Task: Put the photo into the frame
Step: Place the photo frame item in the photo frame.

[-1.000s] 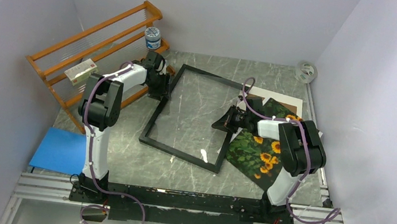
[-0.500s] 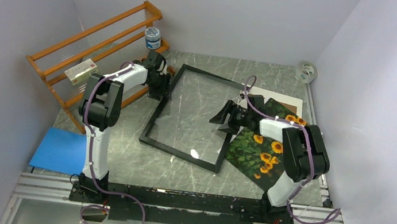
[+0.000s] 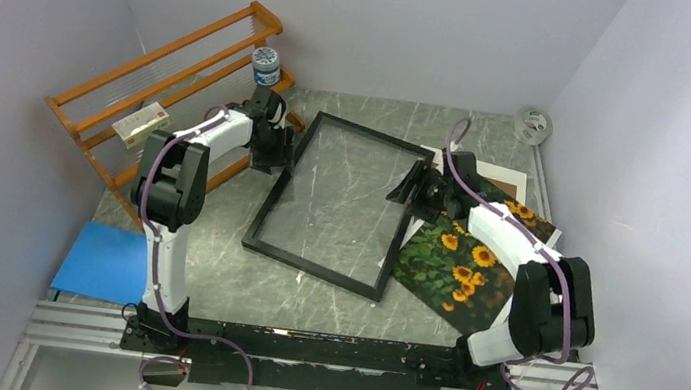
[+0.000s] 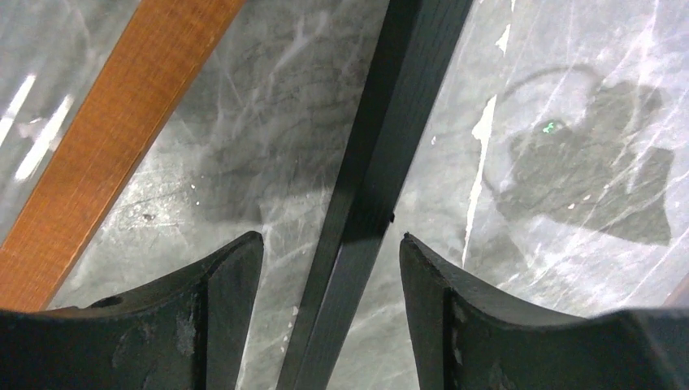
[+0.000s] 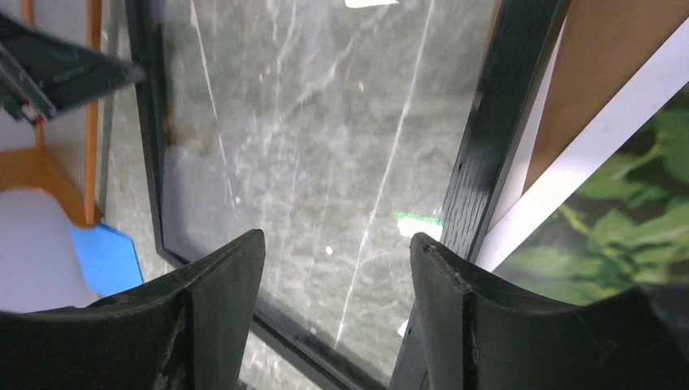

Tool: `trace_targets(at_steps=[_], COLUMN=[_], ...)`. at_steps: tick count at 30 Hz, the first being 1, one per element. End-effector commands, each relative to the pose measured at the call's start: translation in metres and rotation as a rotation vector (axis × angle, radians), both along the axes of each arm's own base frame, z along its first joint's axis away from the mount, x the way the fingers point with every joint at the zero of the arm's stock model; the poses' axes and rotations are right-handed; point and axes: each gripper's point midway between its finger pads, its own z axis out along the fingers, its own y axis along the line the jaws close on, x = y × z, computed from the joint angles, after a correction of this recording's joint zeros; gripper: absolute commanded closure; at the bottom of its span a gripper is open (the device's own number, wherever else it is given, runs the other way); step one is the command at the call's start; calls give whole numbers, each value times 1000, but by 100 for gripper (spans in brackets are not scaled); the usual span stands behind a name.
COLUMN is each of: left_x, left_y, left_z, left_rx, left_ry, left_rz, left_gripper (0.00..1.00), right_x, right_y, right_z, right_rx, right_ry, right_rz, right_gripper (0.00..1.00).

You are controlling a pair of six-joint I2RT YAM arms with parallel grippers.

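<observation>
The black frame point(image 3: 312, 267) lies flat on the marble table, its glass showing the stone beneath. The photo point(image 3: 458, 265), a sunflower print, lies face up just right of it, partly under the frame's right bar. My left gripper point(image 3: 271, 152) is open and straddles the frame's left bar point(image 4: 382, 162) near the far corner, with a gap on each side of the bar point(image 4: 330, 237). My right gripper point(image 3: 413, 186) is open above the glass beside the right bar point(image 5: 504, 122), holding nothing point(image 5: 338, 236). The photo's green leaves point(image 5: 634, 219) show at the right edge of the right wrist view.
An orange wooden rack point(image 3: 167, 61) leans at the back left, its rail point(image 4: 106, 154) close to the left gripper. A jar point(image 3: 266, 66) and a small box point(image 3: 141, 124) sit on it. A blue sheet point(image 3: 106, 259) lies front left. Brown backing board point(image 5: 617, 73) lies under the photo. A tape roll point(image 3: 532, 126) sits back right.
My right gripper has gone from shut to open at the frame's right bar and moved toward the far right corner. The left gripper has widened a little and stayed in place.
</observation>
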Motion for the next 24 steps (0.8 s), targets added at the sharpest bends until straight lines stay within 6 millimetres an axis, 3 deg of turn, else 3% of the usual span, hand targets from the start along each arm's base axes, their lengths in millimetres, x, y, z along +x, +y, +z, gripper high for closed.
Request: trace_targets(at_steps=[1,8,16,24], left_x=[0,-9,-15,-18], left_y=[3,5,5,1], left_z=[36,26,12,10], left_rx=[-2,1,-3,-31], left_ry=[-78,-48,-18,-18], left_rz=[-4,-2,-10,-20], left_gripper=[32,33,31,32], right_x=[39,102,172,226], right_y=[-13,23,82,104], right_z=[25,36,42,15], right_rx=[-83,-8,39,59], right_ry=[-113,-195,-334,-369], right_rz=[-58,-28,28,-37], right_gripper=[35,52,57,61])
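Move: The middle of the photo frame's far side lies some 23 cm ahead of the right hand, 7 cm to its left and 7 cm lower. The middle of the frame's right side is about 7 cm back and 2 cm right of this hand, the sunflower photo roughly 12 cm back and 17 cm right. From the left hand, the far side's middle is about 15 cm ahead and 20 cm right, 3 cm lower. The empty right hand leaves the frame's right side and sweeps some 19 cm forward, then also 10 cm left over the clear sheet towards the far side, humping up 2 cm early and sinking back while the fingers tip about 15 degrees towards forward and close to roughly half their gap. The left hand, fingers open over the left side, makes a small hop up and down and ends about 2 cm farther back along it. ##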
